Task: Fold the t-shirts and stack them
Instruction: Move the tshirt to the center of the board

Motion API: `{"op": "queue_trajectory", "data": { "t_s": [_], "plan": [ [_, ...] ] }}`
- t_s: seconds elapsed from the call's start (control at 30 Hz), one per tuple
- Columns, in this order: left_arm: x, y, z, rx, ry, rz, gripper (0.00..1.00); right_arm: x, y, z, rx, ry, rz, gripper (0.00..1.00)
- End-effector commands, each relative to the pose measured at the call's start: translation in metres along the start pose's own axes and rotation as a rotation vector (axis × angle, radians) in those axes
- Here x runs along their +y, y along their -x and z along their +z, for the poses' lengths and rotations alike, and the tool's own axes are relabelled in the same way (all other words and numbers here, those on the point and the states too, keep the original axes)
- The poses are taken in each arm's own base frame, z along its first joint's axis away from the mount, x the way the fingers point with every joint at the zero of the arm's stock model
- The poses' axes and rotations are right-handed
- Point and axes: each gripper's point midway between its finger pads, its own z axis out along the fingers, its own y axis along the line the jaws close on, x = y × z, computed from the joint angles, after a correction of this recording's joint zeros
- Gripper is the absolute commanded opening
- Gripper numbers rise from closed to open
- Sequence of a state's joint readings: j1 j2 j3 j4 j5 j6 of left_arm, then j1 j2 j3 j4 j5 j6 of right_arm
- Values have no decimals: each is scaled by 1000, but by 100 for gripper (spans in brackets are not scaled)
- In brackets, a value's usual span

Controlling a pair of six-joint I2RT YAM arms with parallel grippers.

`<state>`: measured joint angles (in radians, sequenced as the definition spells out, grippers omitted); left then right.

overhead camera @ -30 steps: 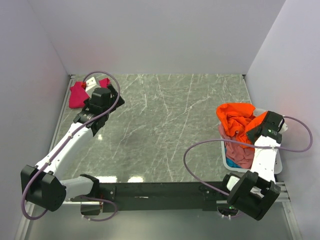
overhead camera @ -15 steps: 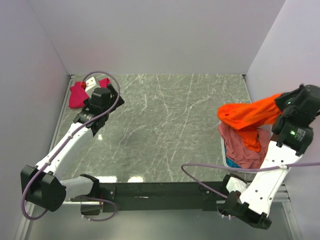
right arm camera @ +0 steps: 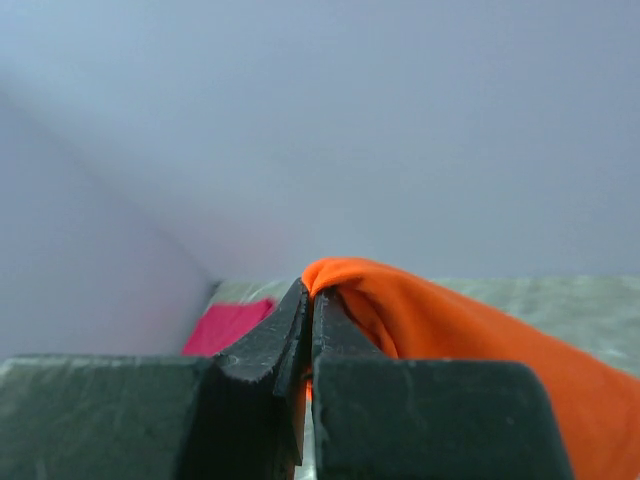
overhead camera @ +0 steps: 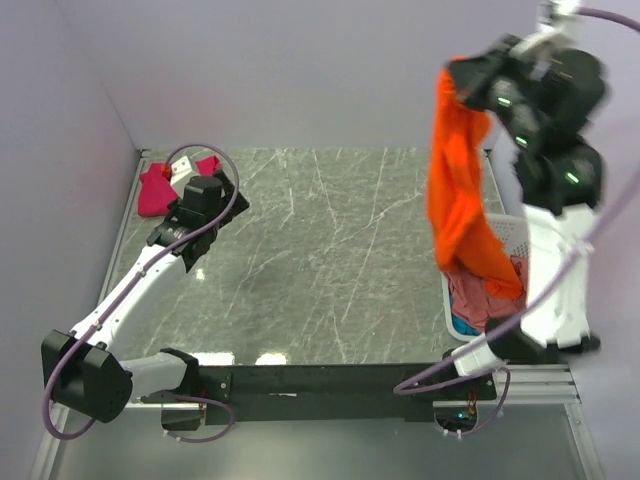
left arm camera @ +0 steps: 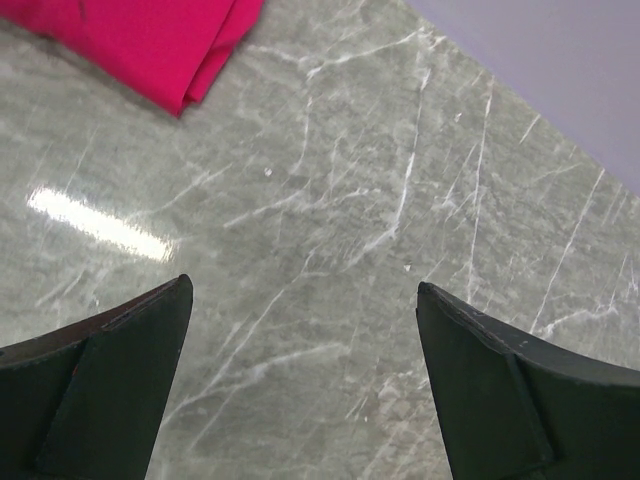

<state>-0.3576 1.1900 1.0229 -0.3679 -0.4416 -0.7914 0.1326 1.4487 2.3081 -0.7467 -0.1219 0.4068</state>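
Note:
My right gripper [overhead camera: 462, 80] is shut on the bright orange t-shirt [overhead camera: 462, 195] and holds it high above the table; the shirt hangs down long, its lower end over the basket. In the right wrist view the orange cloth [right arm camera: 440, 325] is pinched between the closed fingers [right arm camera: 262, 345]. A folded magenta-pink t-shirt [overhead camera: 155, 190] lies at the far left corner, also showing in the left wrist view [left arm camera: 150, 40]. My left gripper [left arm camera: 300, 320] is open and empty well above the table beside it. A dusty rose-pink shirt [overhead camera: 475, 300] and a bit of blue cloth [overhead camera: 463, 326] lie in the basket.
The white lattice basket [overhead camera: 516, 238] stands at the right edge of the marbled table [overhead camera: 330, 250]. Walls close in at the back and on both sides. A black rail runs along the near edge [overhead camera: 330, 382].
My right arm has swung up and back, lifting the orange t-shirt out of the basket until it hangs stretched out. The left arm has not moved.

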Motion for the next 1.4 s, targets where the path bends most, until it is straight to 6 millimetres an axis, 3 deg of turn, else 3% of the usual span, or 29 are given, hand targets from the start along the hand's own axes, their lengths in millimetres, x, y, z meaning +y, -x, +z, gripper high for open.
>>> {"op": "queue_trajectory", "data": {
  "t_s": [0.0, 0.03, 0.07, 0.1, 0.17, 0.2, 0.27, 0.33, 0.37, 0.43, 0.47, 0.5, 0.57, 0.6, 0.63, 0.67, 0.7, 0.77, 0.8, 0.87, 0.9, 1.0, 1.07, 1.17, 1.2, 1.37],
  "plan": [
    [-5, 14, -11, -18, 11, -73, 99, 54, -27, 53, 27, 160, -13, 0],
    [-2, 14, -13, -18, 22, -86, 99, 71, -27, 57, 13, 210, -6, 0],
    [4, 13, -18, -14, 40, -121, 99, 100, -43, 66, 35, 285, 6, 0],
    [8, 11, -19, -13, 50, -134, 99, 118, -35, 70, -20, 336, 20, 0],
    [16, 3, -25, 6, 62, -152, 99, 150, -49, 78, -21, 403, 58, 0],
    [19, 0, -27, 17, 68, -152, 100, 161, -44, 78, -51, 433, 71, 0],
    [29, -3, -32, 23, 101, -164, 99, 168, -43, 78, -66, 432, 99, 0],
    [43, -6, -35, 14, 150, -156, 99, 160, -45, 84, -78, 374, 146, 0],
    [48, -7, -38, 10, 160, -164, 99, 154, -40, 80, -90, 345, 155, 0],
    [50, -10, -40, 14, 154, -152, 99, 133, -61, 88, -53, 245, 142, 0],
    [50, -10, -40, 15, 148, -150, 100, 126, -60, 81, -52, 216, 147, 0],
    [48, -10, -40, 17, 141, -152, 100, 104, -94, 90, 14, 143, 130, 0],
    [47, -11, -38, 18, 137, -153, 99, 82, -112, 81, 53, 89, 148, 0],
    [47, -13, -35, 18, 136, -154, 99, 50, -162, 88, 149, 16, 163, 0],
    [45, -15, -29, 16, 133, -155, 99, 45, -185, 83, 205, 45, 171, 0],
    [42, -17, -25, 24, 124, -142, 99, 41, -194, 72, 223, 68, 179, 0],
    [38, -21, -21, 42, 114, -133, 99, 17, -243, 67, 313, 34, 175, 0],
    [28, -28, -5, 75, 110, -115, 99, -9, -270, 52, 370, 3, 183, 0],
    [20, -35, 0, 115, 86, -109, 99, -30, -311, 42, 433, -37, 177, 0],
    [3, -46, 22, 169, 62, -77, 99, -53, -343, 31, 490, -78, 174, 0],
    [-8, -56, 27, 221, 28, -67, 99, -69, -371, 20, 557, -121, 168, 0],
    [-36, -75, 55, 302, -47, -37, 99, -106, -403, 6, 637, -241, 153, 0],
    [-57, -95, 69, 388, -124, -29, 99, -123, -414, -1, 658, -303, 138, 0],
    [-87, -117, 97, 438, -199, -18, 99, -136, -416, -6, 657, -347, 130, 0],
    [-90, -120, 94, 453, -214, -14, 99, -138, -416, -7, 655, -353, 131, 0],
    [-102, -162, 129, 555, -192, 21, 98, -148, -413, -12, 641, -388, 118, 0]
  ]
}}
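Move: The right hand holds the orange t-shirt, most of it hanging below. The board's center is about 22 cm to its left, level fore and aft, some 58 cm down. The basket is roughly 21 cm right, 10 cm back and 54 cm down. From the empty left hand, the t-shirt's middle lies about 50 cm right, 8 cm back and 6 cm higher; the folded red shirt is about 17 cm left, 17 cm ahead and 22 cm below. Keeping its pinch on the orange t-shirt, the right hand swings about 22 cm left and a little forward, then comes back some 16 cm right while plunging towards the board, ending about 45 cm lower with fingers tipped steeply down. The open left hand draws back slightly, then goes down, right and forward towards the shirt's left end, tipping down and turning clockwise, with no contact visible. ##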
